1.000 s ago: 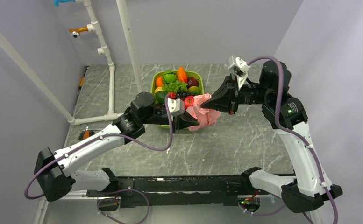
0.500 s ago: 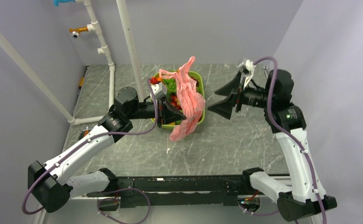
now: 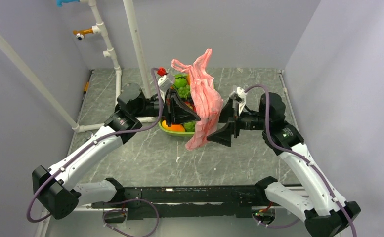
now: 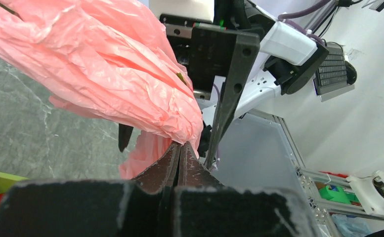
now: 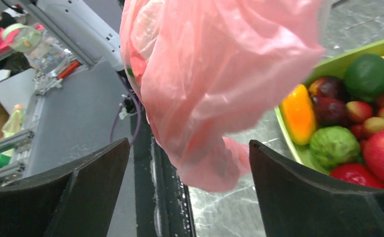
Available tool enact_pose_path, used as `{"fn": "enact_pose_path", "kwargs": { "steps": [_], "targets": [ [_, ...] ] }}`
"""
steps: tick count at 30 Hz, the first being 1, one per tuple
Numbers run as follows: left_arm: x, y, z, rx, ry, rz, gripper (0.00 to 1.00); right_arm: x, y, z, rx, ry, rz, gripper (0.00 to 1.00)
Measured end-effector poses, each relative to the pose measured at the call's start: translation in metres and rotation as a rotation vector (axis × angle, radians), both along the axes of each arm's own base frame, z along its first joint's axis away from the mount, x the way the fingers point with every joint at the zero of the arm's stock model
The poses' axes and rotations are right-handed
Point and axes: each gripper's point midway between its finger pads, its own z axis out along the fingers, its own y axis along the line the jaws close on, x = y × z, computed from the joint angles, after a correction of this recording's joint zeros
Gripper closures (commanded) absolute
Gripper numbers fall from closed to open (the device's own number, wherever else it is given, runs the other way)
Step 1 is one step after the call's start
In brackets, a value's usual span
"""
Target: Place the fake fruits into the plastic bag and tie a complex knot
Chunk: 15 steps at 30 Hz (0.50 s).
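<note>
The pink plastic bag (image 3: 203, 101) hangs crumpled in the air over the tray's right side, its lower end well above the table. My left gripper (image 3: 197, 118) is shut on the bag's side; the left wrist view shows the tips (image 4: 180, 146) pinching a fold of the bag (image 4: 101, 64). My right gripper (image 3: 219, 128) stands open just right of the bag, whose bottom (image 5: 214, 89) dangles between the wide-apart fingers (image 5: 298, 187) without touching them. The fake fruits (image 5: 345, 123) lie in the lime-green tray (image 3: 176, 133), outside the bag. No knot is in view.
White pipes (image 3: 116, 74) stand at the back left of the marble table (image 3: 259, 94). The tray sits under the left arm. Walls close the left, back and right sides. A black rail (image 3: 190, 195) runs along the near edge.
The right gripper let go of the bag, opened wide, swung off and came back lower beside it. The left gripper lifted the bag, which unfurled and now hangs long.
</note>
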Motion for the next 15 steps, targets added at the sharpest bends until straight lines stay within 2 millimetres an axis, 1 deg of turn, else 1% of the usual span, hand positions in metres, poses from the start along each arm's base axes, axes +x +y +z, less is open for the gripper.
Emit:
{"fn": "enact_pose_path", "kwargs": {
  "steps": [2, 3, 4, 5, 7, 9, 11, 12, 13, 14, 15],
  "targets": [
    [0.0, 0.0, 0.001, -0.002, 0.008, -0.001, 1.0, 0.0, 0.007, -0.003, 0.003, -0.001, 0.022, 0.69],
    [0.001, 0.0, 0.001, -0.001, 0.011, 0.0, 1.0, -0.001, 0.009, -0.005, 0.0, -0.004, 0.034, 0.95],
    [0.002, 0.001, 0.001, -0.001, 0.011, 0.004, 1.0, -0.001, 0.01, -0.007, -0.004, 0.002, 0.038, 1.0],
    [0.004, 0.003, 0.001, 0.0, 0.012, 0.009, 1.0, 0.0, 0.01, -0.009, -0.01, 0.002, 0.038, 1.0],
    [0.016, 0.013, 0.0, 0.009, 0.017, 0.045, 1.0, 0.0, 0.008, -0.014, -0.028, 0.018, 0.033, 1.0],
    [0.032, 0.028, -0.002, 0.019, 0.01, 0.11, 1.0, 0.003, 0.003, -0.017, -0.038, 0.037, 0.015, 1.0],
    [0.048, 0.046, -0.003, 0.035, -0.018, 0.189, 1.0, 0.009, -0.008, -0.016, -0.031, 0.062, -0.023, 1.0],
    [0.054, 0.056, -0.003, 0.041, -0.041, 0.228, 0.92, 0.014, -0.014, -0.014, -0.02, 0.078, -0.05, 1.0],
    [0.058, 0.064, -0.003, 0.048, -0.069, 0.264, 0.68, 0.018, -0.018, -0.013, -0.011, 0.092, -0.066, 1.0],
    [0.058, 0.071, -0.004, 0.056, -0.098, 0.288, 0.41, 0.021, -0.023, -0.01, 0.004, 0.112, -0.083, 1.0],
    [0.055, 0.077, -0.005, 0.065, -0.136, 0.301, 0.08, 0.024, -0.027, -0.007, 0.02, 0.134, -0.097, 1.0]
  ]
}}
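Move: The left gripper already pinches the plastic bag near its lower end; the bag's body stands roughly 4 cm ahead, 2 cm to the right and 3 cm above it. The open right gripper waits about 4 cm to the left hand's right, 3 cm back and slightly lower; from this right gripper the bag's middle is some 7 cm ahead, 2 cm left and 5 cm up. The fruit basket sits about 18 cm ahead of the left hand, 4 cm left and 33 cm down. Close the right gripper fully on the lower part of the bag while the left stays put, then draw it about 4 cm to the right and forward with the bag in its grip. Once the right has shut, swing the left gripper away, some 9 cm to the left and forward, turning it about 15 degrees counter-clockwise, and part its fingers slightly at the end. ##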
